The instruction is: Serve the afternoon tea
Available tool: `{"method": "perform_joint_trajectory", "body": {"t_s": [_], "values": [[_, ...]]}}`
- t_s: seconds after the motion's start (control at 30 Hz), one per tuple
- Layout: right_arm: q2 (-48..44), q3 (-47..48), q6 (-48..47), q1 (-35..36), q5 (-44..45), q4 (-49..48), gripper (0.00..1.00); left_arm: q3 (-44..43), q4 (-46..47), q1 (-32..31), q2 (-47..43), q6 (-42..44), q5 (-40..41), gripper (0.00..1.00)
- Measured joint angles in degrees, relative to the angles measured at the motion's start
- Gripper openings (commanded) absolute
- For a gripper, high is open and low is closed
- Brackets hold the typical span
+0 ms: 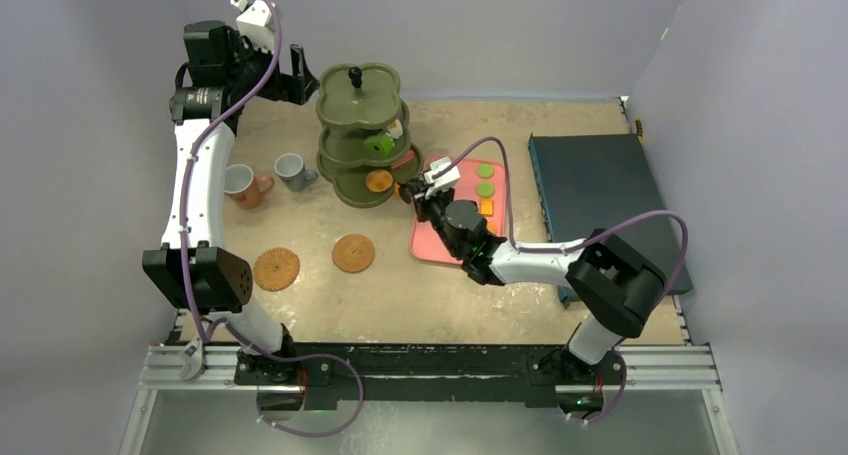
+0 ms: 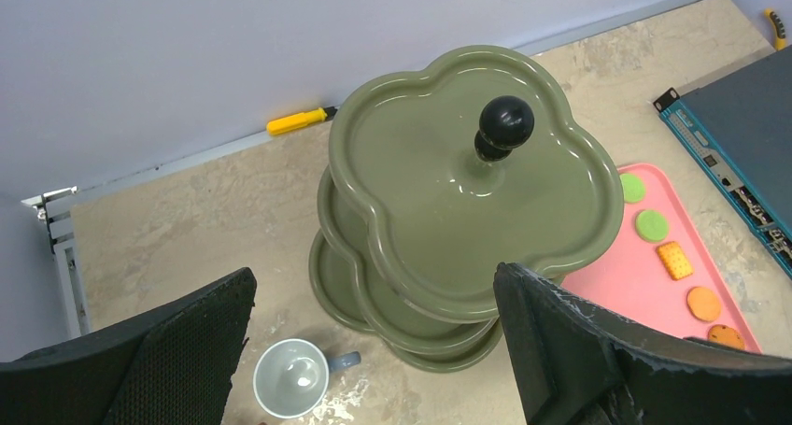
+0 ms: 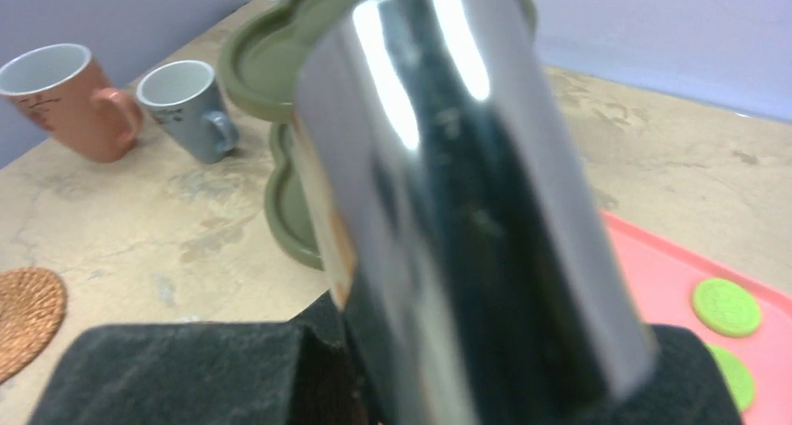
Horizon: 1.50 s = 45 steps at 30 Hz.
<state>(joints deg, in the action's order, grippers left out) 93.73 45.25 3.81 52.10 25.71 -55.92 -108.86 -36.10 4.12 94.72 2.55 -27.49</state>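
The olive three-tier stand [image 1: 359, 85] stands at the back centre, with a green pastry [image 1: 378, 144] on its middle tier and an orange pastry [image 1: 379, 181] on its bottom tier. My right gripper [image 1: 412, 188] is at the bottom tier's right edge, shut on shiny metal tongs [image 3: 467, 191] that fill the right wrist view. More green and orange pastries [image 1: 485, 189] lie on the pink tray [image 1: 440, 237]. A terracotta cup [image 1: 240, 184] and a grey-blue cup [image 1: 291, 170] sit left of the stand. Two brown coasters [image 1: 276, 268] [image 1: 353, 253] lie nearer me. My left gripper [image 2: 374, 350] hangs open, high to the left of the stand [image 2: 448, 191].
A dark blue flat box [image 1: 595, 190] lies along the right side, next to the tray. A yellow tool [image 2: 297, 120] rests against the back wall. The grey-blue cup [image 2: 291, 376] sits below my left fingers.
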Motion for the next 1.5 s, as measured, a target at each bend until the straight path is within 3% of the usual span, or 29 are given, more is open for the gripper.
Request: {"method": "perform_joint_trajectory", "body": {"t_s": [0.4,0.93,1.2,1.5], "values": [[12.9,11.5,-2.9,5.2,-6.1,-2.0,0.06,0.0,0.0,0.0,0.0,0.0,0.0,0.99],[29.4,24.2,-12.2,5.7,-6.8,-7.2,0.08,1.6,-0.2,0.2,-0.1,0.1,-0.3,0.98],[32.0,26.4,-13.1,5.7,-6.9,-7.8,0.35,1.9,-0.2,0.4,-0.1,0.1,-0.7,0.98],[28.7,22.1,-11.2,5.7,-7.1,-7.8,0.43,2.0,-0.2,0.4,-0.1,0.1,-1.9,0.99]]}}
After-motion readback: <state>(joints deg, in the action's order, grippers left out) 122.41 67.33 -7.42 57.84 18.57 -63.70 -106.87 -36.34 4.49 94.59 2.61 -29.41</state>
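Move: The right hand holds the tongs with an orange pastry in their tips. The near-left part of the stand's bottom tier, where the pastry goes, lies about 15 cm to its left, 5 cm ahead and 18 cm below. From this hand the orange bun on that tier is some 9 cm left and 7 cm ahead; the near coaster is about 14 cm left and 8 cm back. From the idle left hand that spot is roughly 9 cm right, 6 cm back and 34 cm below. The right hand, still gripping the tongs, swings about 15 cm left from the tray side to the near-left part of the stand's bottom tier, sinking some 6 cm on the way, easing slightly forward late on, turning about 10 degrees counter-clockwise and rolling its left side down a little. Once there the fingers loosen to under half open, so the tong tips spread and let go of the orange pastry, and the hand starts to draw back right by about a centimetre. ##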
